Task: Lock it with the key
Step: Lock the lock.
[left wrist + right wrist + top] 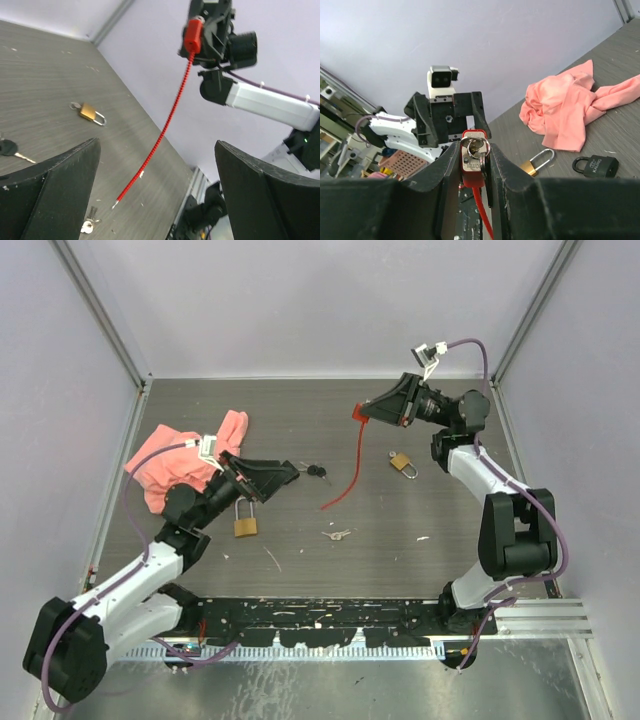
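My right gripper (374, 412) is raised over the far right of the table and shut on the body of a red cable lock (473, 162). The key ring with its keys (475, 148) sits at the lock's metal face between the fingers. The lock's red cable (352, 465) hangs down with its free tip above the table (116, 202). My left gripper (288, 476) points toward it from the left. It stands open (157, 165) with nothing between its fingers (55, 180), well apart from the lock.
One brass padlock (246, 521) lies beside the left arm, another (404, 464) on the right. A black-headed key (316, 471) and small loose keys (337, 535) lie mid-table. A pink cloth (185, 455) is bunched at the left. Walls enclose three sides.
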Controlling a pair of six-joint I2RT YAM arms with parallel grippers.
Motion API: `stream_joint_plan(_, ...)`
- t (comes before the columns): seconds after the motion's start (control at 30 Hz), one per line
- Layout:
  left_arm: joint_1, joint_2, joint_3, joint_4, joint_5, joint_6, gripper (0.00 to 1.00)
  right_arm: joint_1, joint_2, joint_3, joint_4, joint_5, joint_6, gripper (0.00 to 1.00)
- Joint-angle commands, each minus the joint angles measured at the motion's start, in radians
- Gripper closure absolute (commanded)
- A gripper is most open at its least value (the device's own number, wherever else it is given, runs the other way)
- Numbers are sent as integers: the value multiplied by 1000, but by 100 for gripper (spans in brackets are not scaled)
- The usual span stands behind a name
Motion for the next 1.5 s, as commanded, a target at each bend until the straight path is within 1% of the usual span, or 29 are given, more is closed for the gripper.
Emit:
stream_joint_plan(0.0, 6, -61, -49, 25, -222, -15, 2, -3, -9, 64, 205, 51, 154, 99)
stream_joint_plan(0.07, 5, -90, -87, 26, -288, -54, 4, -13, -14, 74, 196, 57, 149, 99)
stream_joint_plan(0.13, 6, -105, -128, 52, -318, -123, 10, -24, -21, 90, 154, 69, 118, 99)
stream_joint_plan(0.17, 5, -104, -157, 77, -316, -190, 12, -28, -25, 108, 98, 76, 87, 99)
stream_joint_plan(0.2, 1, -95, -175, 104, -307, -235, 17, -28, -30, 124, 48, 87, 29, 99)
stream_joint_plan(0.23, -6, -85, -188, 144, -297, -274, 20, -27, -33, 139, -5, 100, -21, 99)
stream_joint_plan(0.27, -21, -77, -196, 164, -293, -303, 21, -26, -36, 154, -54, 116, -66, 99)
stream_joint_plan(0.33, -68, -72, -200, 179, -315, -329, 21, -23, -33, 183, -115, 150, -118, 99)
stream_joint_plan(0.43, -148, -92, -199, 181, -404, -315, 18, -22, -4, 218, -116, 189, -110, 99)
stream_joint_plan(0.53, -193, -101, -202, 182, -489, -318, 15, -21, 12, 233, -112, 212, -96, 99)
stream_joint_plan(0.63, -230, -73, -185, 204, -557, -327, 13, -14, 18, 238, -114, 227, -90, 99)
stream_joint_plan(0.8, -313, 43, -132, 244, -709, -417, 13, 8, 15, 240, -112, 247, -77, 99)
stream_joint_plan(0.93, -365, 145, -66, 279, -778, -460, 15, 14, 8, 236, -111, 250, -71, 99)
stream_joint_plan(1.03, -385, 224, -28, 292, -844, -508, 17, 16, 3, 230, -103, 253, -60, 99)
stream_joint_plan(1.13, -393, 305, -2, 369, -901, -515, 19, 19, -3, 222, -98, 249, -58, 99)
stream_joint_plan(1.2, -393, 381, 23, 427, -927, -503, 22, 21, -7, 216, -97, 247, -58, 99)
stream_joint_plan(1.27, -393, 430, 46, 467, -941, -512, 28, 21, -11, 212, -93, 244, -55, 99)
stream_joint_plan(1.37, -394, 488, 63, 515, -978, -523, 36, 21, -16, 203, -84, 240, -52, 99)
stream_joint_plan(1.47, -393, 523, 64, 598, -1030, -477, 44, 20, -24, 195, -82, 235, -52, 99)
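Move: The free tip of the red cable hangs about 7 cm to the left hand's right, 1 cm back and roughly 12 cm below it. The red lock is held in the right fingers, some 16 cm to the left hand's right, 8 cm farther out and 6 cm higher. On the table, some 27 cm below the left hand, the silver keys lie level with it and 11 cm right, and the black-headed key 15 cm ahead and 6 cm right. From the right hand the tip lies about 9 cm back, 9 cm left and 18 cm down. Dipping about 5 cm with a short swing left, the open left hand draws back and right, then reaches forward and right to the cable's tip. It rolls and swings its fingers some 30 degrees from rightward to nearly straight ahead, closing them partway around the tip without pinching. The right hand, still gripping the red lock, first lifts it and carries it forward, then holds. ##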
